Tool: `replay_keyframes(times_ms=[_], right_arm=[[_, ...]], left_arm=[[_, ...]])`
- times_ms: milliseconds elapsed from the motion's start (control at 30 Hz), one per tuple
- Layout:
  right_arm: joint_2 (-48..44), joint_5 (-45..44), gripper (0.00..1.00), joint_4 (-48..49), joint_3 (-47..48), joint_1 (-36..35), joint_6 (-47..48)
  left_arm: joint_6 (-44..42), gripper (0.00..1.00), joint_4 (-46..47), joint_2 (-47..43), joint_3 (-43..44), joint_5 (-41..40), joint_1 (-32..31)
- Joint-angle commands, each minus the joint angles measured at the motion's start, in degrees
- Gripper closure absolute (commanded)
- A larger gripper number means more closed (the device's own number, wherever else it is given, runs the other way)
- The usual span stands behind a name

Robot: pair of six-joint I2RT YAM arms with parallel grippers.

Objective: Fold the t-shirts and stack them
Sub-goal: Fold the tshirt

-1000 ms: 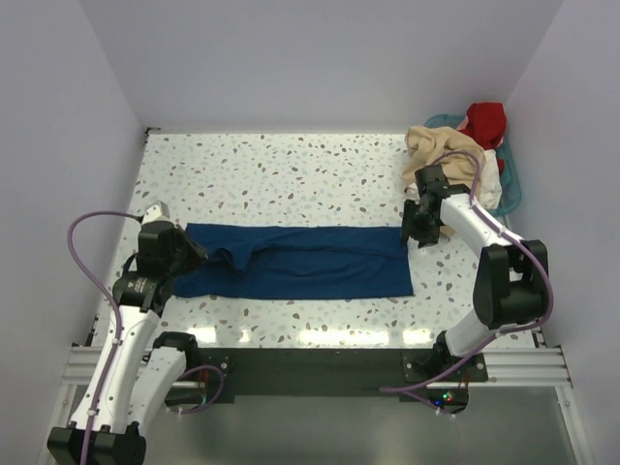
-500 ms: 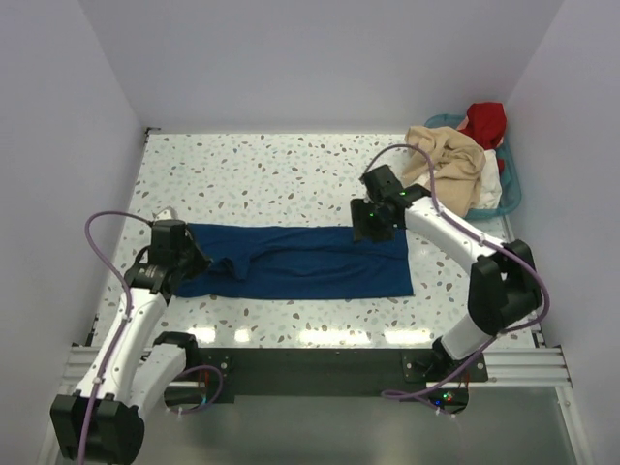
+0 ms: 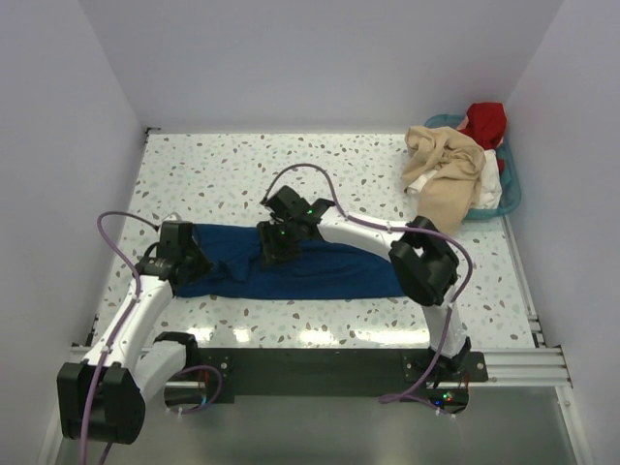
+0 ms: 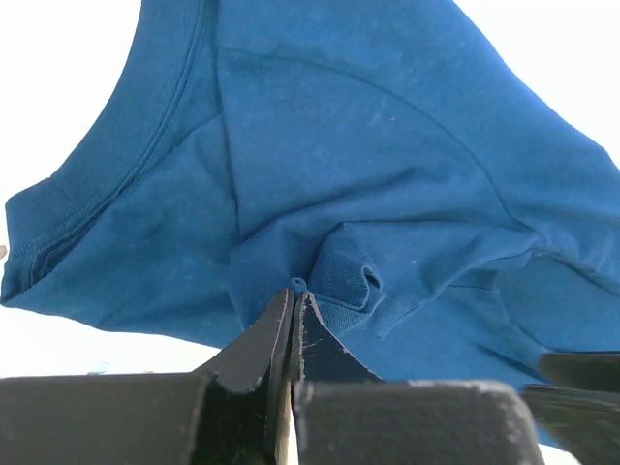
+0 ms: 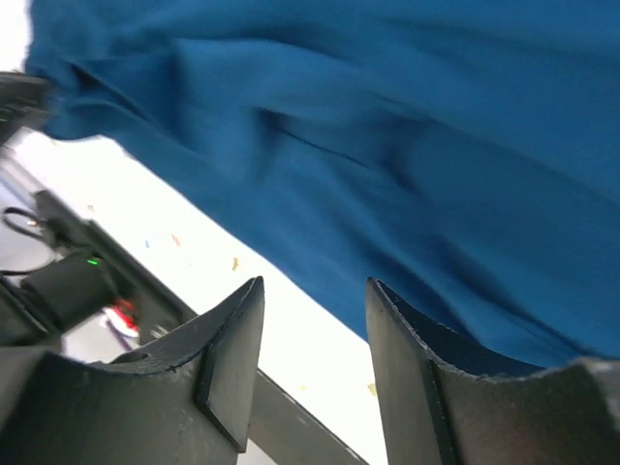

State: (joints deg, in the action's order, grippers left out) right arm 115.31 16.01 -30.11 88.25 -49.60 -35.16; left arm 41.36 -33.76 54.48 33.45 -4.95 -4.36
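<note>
A dark navy t-shirt lies as a long folded strip across the table's front. My left gripper is at its left end. In the left wrist view that gripper is shut, with a small fold of the navy t-shirt pinched at its tips, near the collar. My right gripper hovers over the strip's left-middle part. In the right wrist view it stands open with nothing between its fingers, the navy t-shirt just beyond them. Beige, red and white t-shirts are heaped at the back right.
A teal basket in the back right corner holds the heap, and the beige shirt hangs over its near rim onto the speckled table. White walls close in the left, back and right sides. The right arm reaches across the shirt's right half.
My right arm has swept left from the shirt's right end to its left-middle part, gripper open. The left gripper stays shut on the shirt and has moved down.
</note>
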Motion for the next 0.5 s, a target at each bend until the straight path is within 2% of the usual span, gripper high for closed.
replay_keyframes(times_ms=[0, 133, 467], right_arm=[[3.34, 4.03, 0.52, 2.95, 7.36, -2.95, -4.22], [7.90, 3.68, 0.54, 2.16, 10.63, -4.88, -4.48], [12.48, 2.98, 0.53, 2.69, 14.14, -6.29, -5.18]], left_arm=[[1.09, 1.00, 1.68, -1.39, -1.10, 0.73, 0.67], [1.79, 1.00, 1.59, -1.92, -1.55, 1.87, 0.76], [2.32, 1.00, 0.97, -3.85, -1.90, 2.49, 0.67]])
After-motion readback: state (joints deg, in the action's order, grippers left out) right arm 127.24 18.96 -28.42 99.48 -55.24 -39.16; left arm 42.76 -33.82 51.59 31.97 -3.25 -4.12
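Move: The shirt's loose folded flap, which the right hand seems to be heading for, lies about 8 cm to its left, 3 cm back and some 5 cm below. The sleeve edge in the left fingers is roughly 15 cm left and 2 cm back of the right hand, about 1 cm lower. The shirt's near edge runs some 9 cm straight back and 6 cm down. From the left hand, the flap lies about 8 cm right, 2 cm back and 4 cm below. Leftward over the shirt the right hand comes in towards the left gripper, some 7 cm, quick at first and then easing off; it draws back about 2 cm on the way and sinks 2 to 3 cm towards the loose flap, fingers about half open. The left hand all but stays put, shut fingers still pinching the sleeve edge. ##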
